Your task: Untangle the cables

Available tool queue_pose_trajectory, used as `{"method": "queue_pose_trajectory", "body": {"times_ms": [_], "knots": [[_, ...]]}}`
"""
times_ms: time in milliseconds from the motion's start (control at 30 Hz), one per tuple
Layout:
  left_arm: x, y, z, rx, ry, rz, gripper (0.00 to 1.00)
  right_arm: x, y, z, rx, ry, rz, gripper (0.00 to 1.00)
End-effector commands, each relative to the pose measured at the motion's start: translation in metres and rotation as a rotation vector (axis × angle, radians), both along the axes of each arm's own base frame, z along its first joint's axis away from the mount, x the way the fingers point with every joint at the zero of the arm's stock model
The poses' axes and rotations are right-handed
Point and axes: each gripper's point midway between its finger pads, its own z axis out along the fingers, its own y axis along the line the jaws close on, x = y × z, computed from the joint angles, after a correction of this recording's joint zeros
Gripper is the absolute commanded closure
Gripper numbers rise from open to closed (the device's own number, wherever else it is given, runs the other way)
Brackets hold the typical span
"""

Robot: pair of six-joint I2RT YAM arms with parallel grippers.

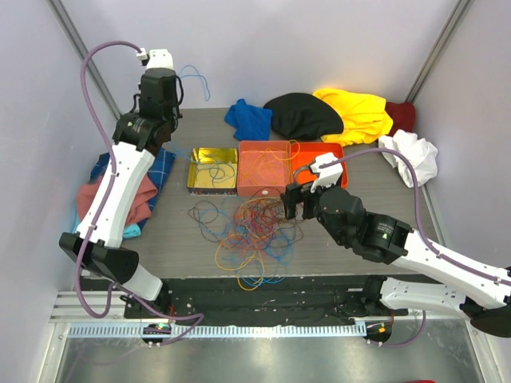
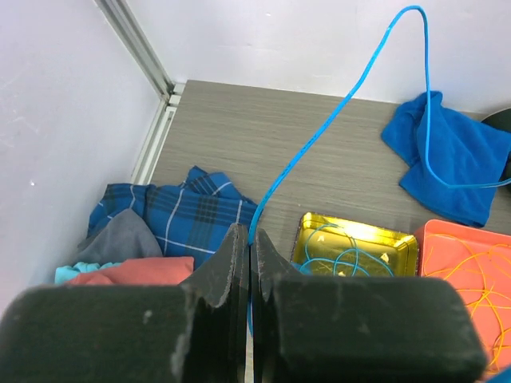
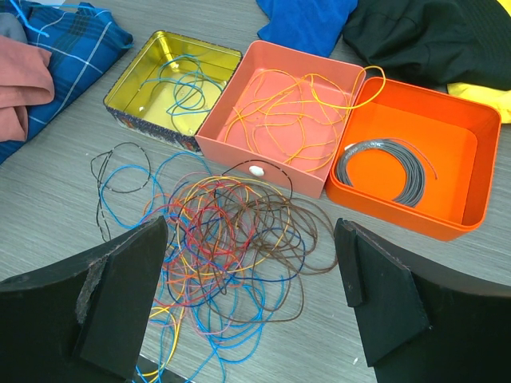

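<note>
The cables (image 1: 247, 231) lie in a loose tangle of red, orange, yellow, blue and brown loops on the table's front middle, seen close in the right wrist view (image 3: 231, 247). My right gripper (image 1: 294, 203) (image 3: 251, 227) hangs open high above the tangle's right side, holding nothing. My left gripper (image 1: 164, 104) (image 2: 249, 239) is raised at the back left, shut on one light blue cable (image 2: 319, 132) (image 1: 196, 80). This cable arcs up from the fingertips and falls away to the right over a blue cloth (image 2: 447, 152).
Behind the tangle stand a gold tin (image 1: 192, 171) (image 3: 132, 68) holding blue cables, a pink box (image 1: 263, 146) (image 3: 239, 104) with orange ones, and an orange box (image 1: 331, 152) (image 3: 471, 167) with a grey coil. Clothes lie along the back (image 1: 303, 116) and left (image 1: 136, 191).
</note>
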Motion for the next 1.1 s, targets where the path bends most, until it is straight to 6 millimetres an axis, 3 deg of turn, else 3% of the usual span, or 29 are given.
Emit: {"method": "queue_pose_trajectory", "body": {"times_ms": [0, 367, 600, 800, 1067], "knots": [[0.009, -0.006, -0.016, 0.011, 0.035, -0.016, 1.0, 0.003, -0.001, 0.019, 0.061, -0.037, -0.014, 0.06], [0.022, -0.016, -0.059, -0.009, 0.1, -0.032, 1.0, 0.006, -0.001, 0.012, 0.039, -0.029, -0.024, 0.06], [0.028, -0.023, -0.116, -0.015, 0.19, -0.032, 1.0, 0.007, -0.002, 0.007, 0.027, -0.023, -0.026, 0.06], [0.031, -0.035, -0.153, -0.058, 0.263, -0.056, 1.0, 0.007, -0.006, 0.005, 0.023, -0.022, -0.039, 0.05], [0.015, -0.042, -0.203, -0.09, 0.379, -0.077, 1.0, 0.009, -0.005, 0.001, 0.015, -0.014, -0.041, 0.06]]}}
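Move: The gold tin, where the held blue cable is being taken, lies some 10 cm ahead of the left hand, about 9 cm to its right and roughly 36 cm below. The pink box stands about 16 cm right of the tin, level with it; the cable tangle lies some 20 cm nearer the bases than the tin and 9 cm right of it. From the right hand, the tin is about 27 cm ahead and 22 cm left, 27 cm lower. The blue cable, still pinched in the shut left fingers, is brought down towards the gold tin: the left hand sinks about 19 cm, slowly at first and then faster, easing some 3 cm to the right, while the wrist tips the fingertips down by roughly 20 degrees. The fingers keep their hold. ##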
